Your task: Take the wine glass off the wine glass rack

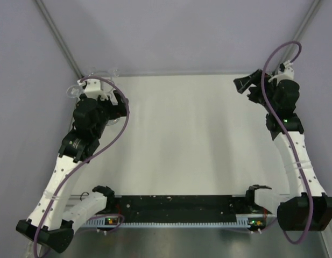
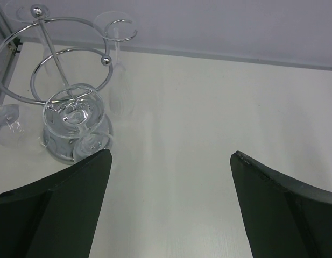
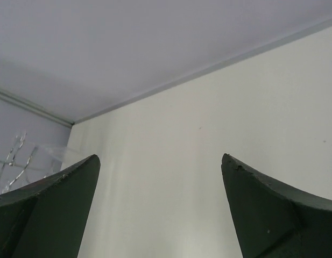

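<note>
The wine glass rack (image 2: pixel 74 141) is a chrome wire stand with a round mirrored base, at the upper left of the left wrist view. A clear wine glass (image 2: pixel 120 80) hangs upside down from its right arm, and another glass (image 2: pixel 5 126) shows at the far left edge. My left gripper (image 2: pixel 172 153) is open and empty over bare table, just right of the rack's base. From above, the left arm covers most of the rack (image 1: pixel 96 74) at the far left corner. My right gripper (image 3: pixel 160 157) is open and empty at the far right (image 1: pixel 242 84).
The white table (image 1: pixel 198 134) ends at grey walls behind and at the sides. A metal frame post (image 1: pixel 58 37) runs up the far left corner by the rack. The rack (image 3: pixel 12 158) shows faintly at the left of the right wrist view.
</note>
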`<action>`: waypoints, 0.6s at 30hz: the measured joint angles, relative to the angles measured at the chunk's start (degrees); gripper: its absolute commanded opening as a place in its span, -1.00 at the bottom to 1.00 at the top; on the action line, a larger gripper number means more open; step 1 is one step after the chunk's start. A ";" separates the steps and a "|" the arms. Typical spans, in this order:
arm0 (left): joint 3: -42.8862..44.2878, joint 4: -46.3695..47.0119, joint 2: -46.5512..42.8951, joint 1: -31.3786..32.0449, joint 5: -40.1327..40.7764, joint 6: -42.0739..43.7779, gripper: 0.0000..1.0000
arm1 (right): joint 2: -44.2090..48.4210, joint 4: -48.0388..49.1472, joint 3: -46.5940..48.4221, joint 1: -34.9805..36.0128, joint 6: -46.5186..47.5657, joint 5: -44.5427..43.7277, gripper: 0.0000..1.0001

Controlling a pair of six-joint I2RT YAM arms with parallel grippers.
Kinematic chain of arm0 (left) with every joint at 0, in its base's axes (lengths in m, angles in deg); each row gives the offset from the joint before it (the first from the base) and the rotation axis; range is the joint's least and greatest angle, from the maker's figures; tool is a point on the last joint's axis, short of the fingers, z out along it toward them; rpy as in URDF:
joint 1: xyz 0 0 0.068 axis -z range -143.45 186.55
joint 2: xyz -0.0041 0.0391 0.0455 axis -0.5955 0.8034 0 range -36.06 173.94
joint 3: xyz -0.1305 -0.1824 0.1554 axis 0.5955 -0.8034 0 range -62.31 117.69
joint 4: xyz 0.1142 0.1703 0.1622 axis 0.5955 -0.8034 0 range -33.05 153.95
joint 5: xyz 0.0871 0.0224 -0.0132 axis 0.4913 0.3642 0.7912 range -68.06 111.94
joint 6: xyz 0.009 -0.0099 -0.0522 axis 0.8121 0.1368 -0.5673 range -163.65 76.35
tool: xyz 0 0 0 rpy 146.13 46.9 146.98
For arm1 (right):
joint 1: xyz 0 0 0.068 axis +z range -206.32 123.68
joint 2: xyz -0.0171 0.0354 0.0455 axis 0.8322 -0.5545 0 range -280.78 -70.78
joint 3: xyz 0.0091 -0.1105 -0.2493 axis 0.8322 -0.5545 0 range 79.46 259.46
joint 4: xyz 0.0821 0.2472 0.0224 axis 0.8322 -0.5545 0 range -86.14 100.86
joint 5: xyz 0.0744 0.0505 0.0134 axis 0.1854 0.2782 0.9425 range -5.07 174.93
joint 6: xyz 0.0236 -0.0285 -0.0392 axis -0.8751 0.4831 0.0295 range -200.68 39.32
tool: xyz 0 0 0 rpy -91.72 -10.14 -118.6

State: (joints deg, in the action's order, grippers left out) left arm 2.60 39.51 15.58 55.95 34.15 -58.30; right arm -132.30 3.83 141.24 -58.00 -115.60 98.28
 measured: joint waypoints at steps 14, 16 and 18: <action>7.26 -2.34 7.98 -3.06 9.84 -1.95 0.95 | -11.54 -14.91 17.03 22.23 9.53 -11.56 0.97; 7.69 -2.25 8.96 -3.72 11.74 -1.62 0.94 | -12.63 -16.72 16.94 22.84 9.79 -12.31 0.97; 7.76 -1.86 9.66 -4.15 14.03 -0.76 0.94 | -13.03 -17.99 16.28 23.10 9.88 -13.03 0.97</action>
State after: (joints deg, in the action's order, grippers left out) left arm 10.36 37.65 25.24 51.79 48.18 -59.07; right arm -145.32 -14.16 157.52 -34.89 -105.72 85.25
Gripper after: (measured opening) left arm 0.973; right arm 0.986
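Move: The wine glass nearest the left gripper, hanging foot-up at the front of the rack, lies about 10 cm ahead and 9 cm left of it, with its middle some 12 cm below. The rack's middle is roughly 19 cm ahead and 14 cm left, the right rear glass about 24 cm ahead and 4 cm left, and the left glass about 15 cm ahead and 20 cm left. From the right gripper the front glass is about 3 cm ahead and 55 cm left. Swing the open left gripper about 5.5 cm left towards the front glass, adding some 4 cm forward once under way, and yaw it nearly 20 degrees counter-clockwise to face the rack, touching nothing. Meanwhile sweep the open right gripper some 11 cm left towards the rack side, dipping about 3 cm at the end while its left side rolls down and its fingers tip down and turn left. ##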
